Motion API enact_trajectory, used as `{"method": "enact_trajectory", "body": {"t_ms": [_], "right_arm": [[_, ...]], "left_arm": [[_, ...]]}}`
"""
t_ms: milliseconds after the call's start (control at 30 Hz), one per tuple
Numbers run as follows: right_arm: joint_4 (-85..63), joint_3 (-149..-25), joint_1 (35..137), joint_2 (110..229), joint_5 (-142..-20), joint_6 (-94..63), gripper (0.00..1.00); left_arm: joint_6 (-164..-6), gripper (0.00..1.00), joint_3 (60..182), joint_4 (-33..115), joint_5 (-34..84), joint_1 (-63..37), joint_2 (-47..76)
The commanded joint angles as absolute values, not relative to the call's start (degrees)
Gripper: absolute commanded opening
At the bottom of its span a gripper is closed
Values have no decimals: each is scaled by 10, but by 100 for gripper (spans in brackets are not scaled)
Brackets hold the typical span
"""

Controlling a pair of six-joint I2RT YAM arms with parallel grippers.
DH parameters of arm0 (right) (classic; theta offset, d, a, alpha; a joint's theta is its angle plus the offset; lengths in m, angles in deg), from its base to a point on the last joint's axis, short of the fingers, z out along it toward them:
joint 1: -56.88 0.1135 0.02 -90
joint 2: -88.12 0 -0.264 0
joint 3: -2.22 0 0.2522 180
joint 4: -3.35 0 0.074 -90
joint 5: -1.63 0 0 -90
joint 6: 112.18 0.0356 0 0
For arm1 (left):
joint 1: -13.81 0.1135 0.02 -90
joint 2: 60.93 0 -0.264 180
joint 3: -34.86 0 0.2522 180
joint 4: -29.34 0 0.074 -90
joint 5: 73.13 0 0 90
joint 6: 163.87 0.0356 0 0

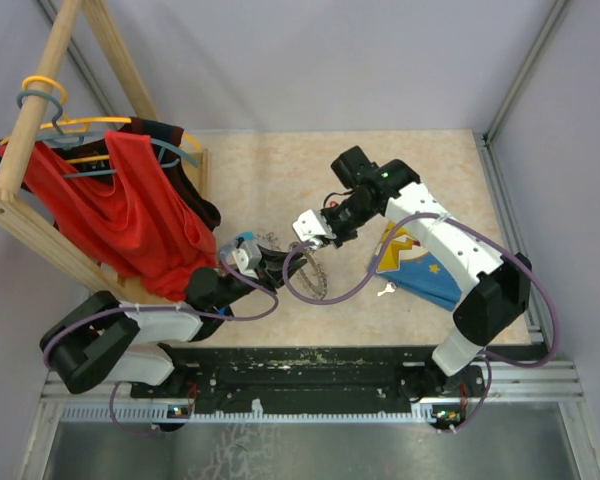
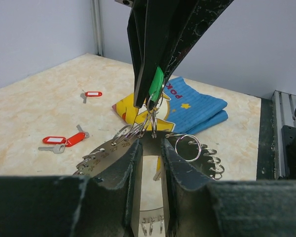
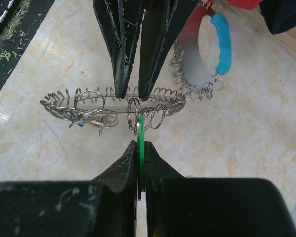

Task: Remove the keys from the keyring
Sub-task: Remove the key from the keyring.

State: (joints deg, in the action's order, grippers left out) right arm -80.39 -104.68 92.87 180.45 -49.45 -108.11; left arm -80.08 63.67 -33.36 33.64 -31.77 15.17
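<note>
The keyring (image 2: 99,154) is a flat grey metal ring with numbers and many small silver loops. It is held edge-on above the table, and my left gripper (image 2: 150,144) is slightly open at its rim. In the right wrist view the keyring (image 3: 113,105) hangs level just beyond the left fingertips (image 3: 122,54). My right gripper (image 3: 141,148) is shut on a green key tag (image 3: 141,129), which still hangs from a loop of the ring. From the left wrist the same green tag (image 2: 156,83) shows in the right fingers. Three red-tagged keys (image 2: 64,140) lie loose on the table. From above, the two grippers meet over the keyring (image 1: 316,276).
A folded blue and yellow cloth (image 1: 420,268) lies under the right arm, with a small pale key (image 1: 385,291) beside it. A wooden rack with hangers and a red garment (image 1: 130,215) stands at the left. A loose chain of loops (image 3: 188,85) lies beyond the ring.
</note>
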Motion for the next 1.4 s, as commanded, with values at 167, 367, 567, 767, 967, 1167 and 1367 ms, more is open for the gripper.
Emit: {"method": "enact_trajectory", "body": {"t_ms": [167,367,567,767,967,1167,1367], "right_arm": [[-799,-1077,936,1805,-461,-1090,0],[-797,-1078,936,1805,-461,-1086,0],[-794,-1077,938,1805,-462,-1079,0],[-791,-1075,944,1806,-469,-1074,0],[-789,-1076,950,1806,-475,-1066,0],[-785,-1075,958,1807,-492,-1057,0],[-778,-1082,962,1806,-510,-1037,0]], "left_arm": [[-808,24,656,-362,349,-322,157],[-810,23,656,-363,351,-323,156],[-809,22,655,-361,344,-324,151],[-805,20,658,-353,335,-324,148],[-805,15,660,-347,331,-325,144],[-800,0,663,-342,334,-325,139],[-785,0,666,-308,333,-325,123]]}}
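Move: The left hand's open fingers stand just short of the small wire ring at the key's green head, about 1 cm ahead, 1 cm right and 1 cm above. The green key, held by the right hand, is some 1 cm ahead of the left hand, 2 cm right and 1 cm up; the big coiled keyring hangs roughly 5 cm back, 1 cm right and 5 cm below. From the right hand, that small ring is about 1 cm left, level fore and aft, and 1 cm lower. Left rises under 1 cm and pinches the small ring shut; right, still gripping the key, eases 1 cm back-left. ##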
